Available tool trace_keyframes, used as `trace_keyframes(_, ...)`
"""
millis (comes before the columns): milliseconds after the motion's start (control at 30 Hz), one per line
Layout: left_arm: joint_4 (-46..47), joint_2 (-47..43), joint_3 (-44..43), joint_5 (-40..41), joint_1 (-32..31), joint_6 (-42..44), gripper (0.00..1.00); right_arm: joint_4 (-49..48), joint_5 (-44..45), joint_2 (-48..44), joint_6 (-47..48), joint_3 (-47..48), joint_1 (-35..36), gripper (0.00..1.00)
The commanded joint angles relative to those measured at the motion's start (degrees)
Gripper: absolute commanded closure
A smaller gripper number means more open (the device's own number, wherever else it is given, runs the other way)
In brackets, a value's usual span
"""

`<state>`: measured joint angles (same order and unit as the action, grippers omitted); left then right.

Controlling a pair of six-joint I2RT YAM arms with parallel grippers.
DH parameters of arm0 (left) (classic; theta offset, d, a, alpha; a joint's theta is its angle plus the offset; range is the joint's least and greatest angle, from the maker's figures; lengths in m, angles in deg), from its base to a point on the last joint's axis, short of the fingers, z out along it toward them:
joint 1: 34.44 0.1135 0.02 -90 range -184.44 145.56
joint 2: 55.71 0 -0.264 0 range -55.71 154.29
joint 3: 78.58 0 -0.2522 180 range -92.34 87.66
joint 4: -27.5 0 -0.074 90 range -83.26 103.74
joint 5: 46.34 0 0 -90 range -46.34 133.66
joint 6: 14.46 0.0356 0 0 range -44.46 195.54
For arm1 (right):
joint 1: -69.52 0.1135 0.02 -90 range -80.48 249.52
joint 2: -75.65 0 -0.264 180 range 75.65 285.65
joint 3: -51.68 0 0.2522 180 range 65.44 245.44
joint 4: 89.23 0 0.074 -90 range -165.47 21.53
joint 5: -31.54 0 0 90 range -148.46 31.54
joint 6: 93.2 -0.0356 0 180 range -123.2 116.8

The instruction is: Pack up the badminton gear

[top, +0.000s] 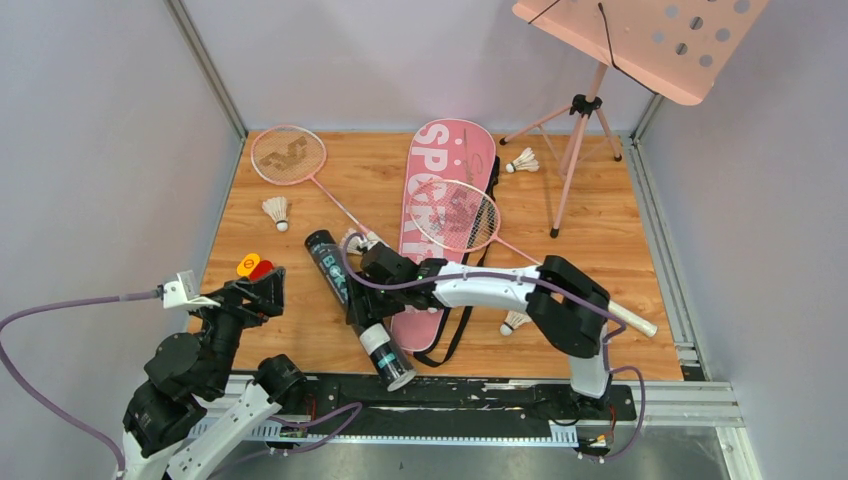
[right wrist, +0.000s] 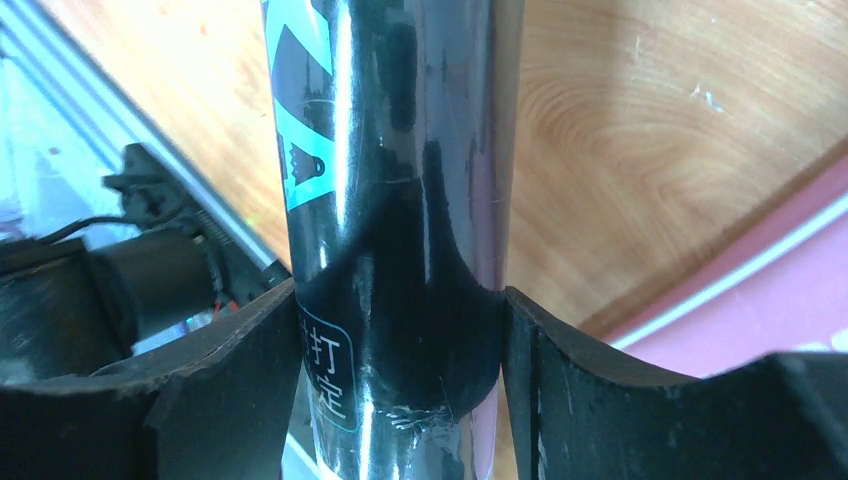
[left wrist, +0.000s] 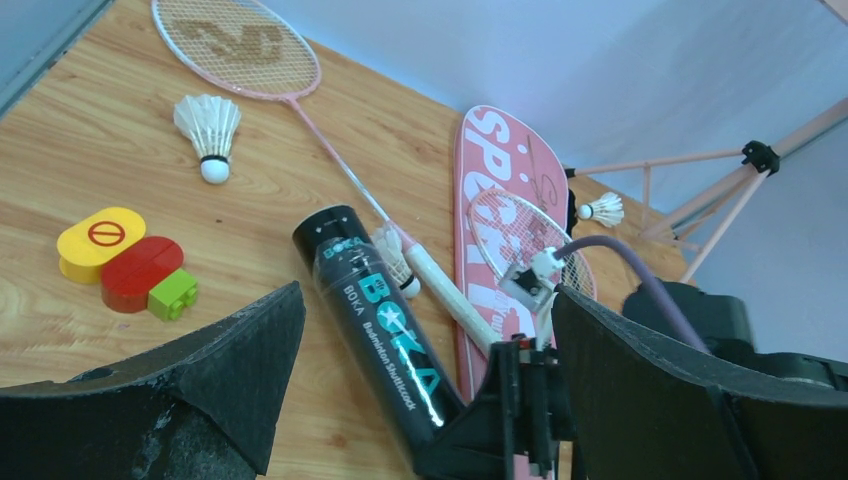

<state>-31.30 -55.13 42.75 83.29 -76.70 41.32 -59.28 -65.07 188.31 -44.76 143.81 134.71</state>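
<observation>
The long black tube [top: 335, 272] lies slanted on the wooden floor beside the pink "SPORT" bag [top: 445, 160]. My right gripper [top: 368, 300] straddles its middle, and in the right wrist view both fingers [right wrist: 220, 380] press against the sides of the tube [right wrist: 400, 150]. My left gripper [top: 262, 290] hangs open and empty to the tube's left, with the tube [left wrist: 375, 300] lying ahead between its fingers. One pink racket [top: 288, 155] lies at the back left, and another [top: 455, 215] rests on the bag. Shuttlecocks lie at the left [top: 276, 211], back [top: 522, 161] and near right [top: 514, 321].
A small yellow, red and green toy [top: 253, 267] sits just beyond my left gripper. A pink music stand [top: 640, 40] on a tripod occupies the back right corner. Grey walls close three sides, and a metal rail [top: 450, 395] runs along the near edge.
</observation>
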Motion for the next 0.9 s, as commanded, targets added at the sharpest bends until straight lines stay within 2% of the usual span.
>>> trace_keyframes(0,1.3,0.4,-0.1,-1.1,-0.2,0.1,0.00,-8.7,-1.7,-10.6,-1.5,-4.0,0.3,0.51)
trace_keyframes(200,1.4,0.7,-0.1,-4.7,-1.0,-0.5,0.00,-14.7,3.1,-22.7,-3.9,-14.0,0.3,0.54)
trace_keyframes(333,4.4,3.4,-0.5,-16.7,-1.0,0.7,0.00,-25.5,2.8,-30.7,-5.0,-21.9,0.3,0.54)
trace_keyframes(433,8.1,8.5,-1.2,-28.1,-1.0,0.7,0.00,-36.9,-1.0,-34.9,-5.7,-28.3,0.3,0.54)
trace_keyframes(533,10.6,13.6,-1.9,-35.0,-1.0,-0.6,0.00,-46.7,-3.1,-38.5,-6.4,-33.8,0.7,0.55)
trace_keyframes(633,16.0,18.6,-0.9,-41.1,-1.0,-3.1,0.00,-53.3,-3.5,-41.4,-5.7,-37.5,1.3,0.55)
trace_keyframes(867,34.7,21.3,7.7,-46.8,-1.0,-11.6,0.00,-62.1,-3.2,-45.6,-4.9,-43.4,2.6,0.56)
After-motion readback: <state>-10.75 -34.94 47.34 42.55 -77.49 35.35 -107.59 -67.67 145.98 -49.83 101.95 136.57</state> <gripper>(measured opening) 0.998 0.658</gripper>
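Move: From the right hand, which already grips the badminton tube around its middle just off the table, the left gripper's open fingers are about 13 cm to the left, 3 cm back and 23 cm up. So that gripped middle lies some 13 cm right of the left hand, 3 cm ahead and 23 cm below. From the right hand, the near shuttlecock is about 17 cm ahead and 2 cm left; the pink bag's middle 18 cm ahead and 19 cm right, both some 5 cm lower. The red block is roughly 13 cm ahead, 11 cm left and 28 cm below the left hand. Keeping its pinch on the tube, the right hand lifts it about 18 cm towards the left gripper's level while drawing some 6 cm right and 6 cm back, and rolls about 45 degrees so that its fingers, first slanting down to the left, end nearly level. After a slow start the left hand sweeps some 17 cm right at almost constant height, swinging clockwise about 40 degrees to bring its wide-open fingers up to the tube on the cap side of the right hand's grip, without closing on it. ##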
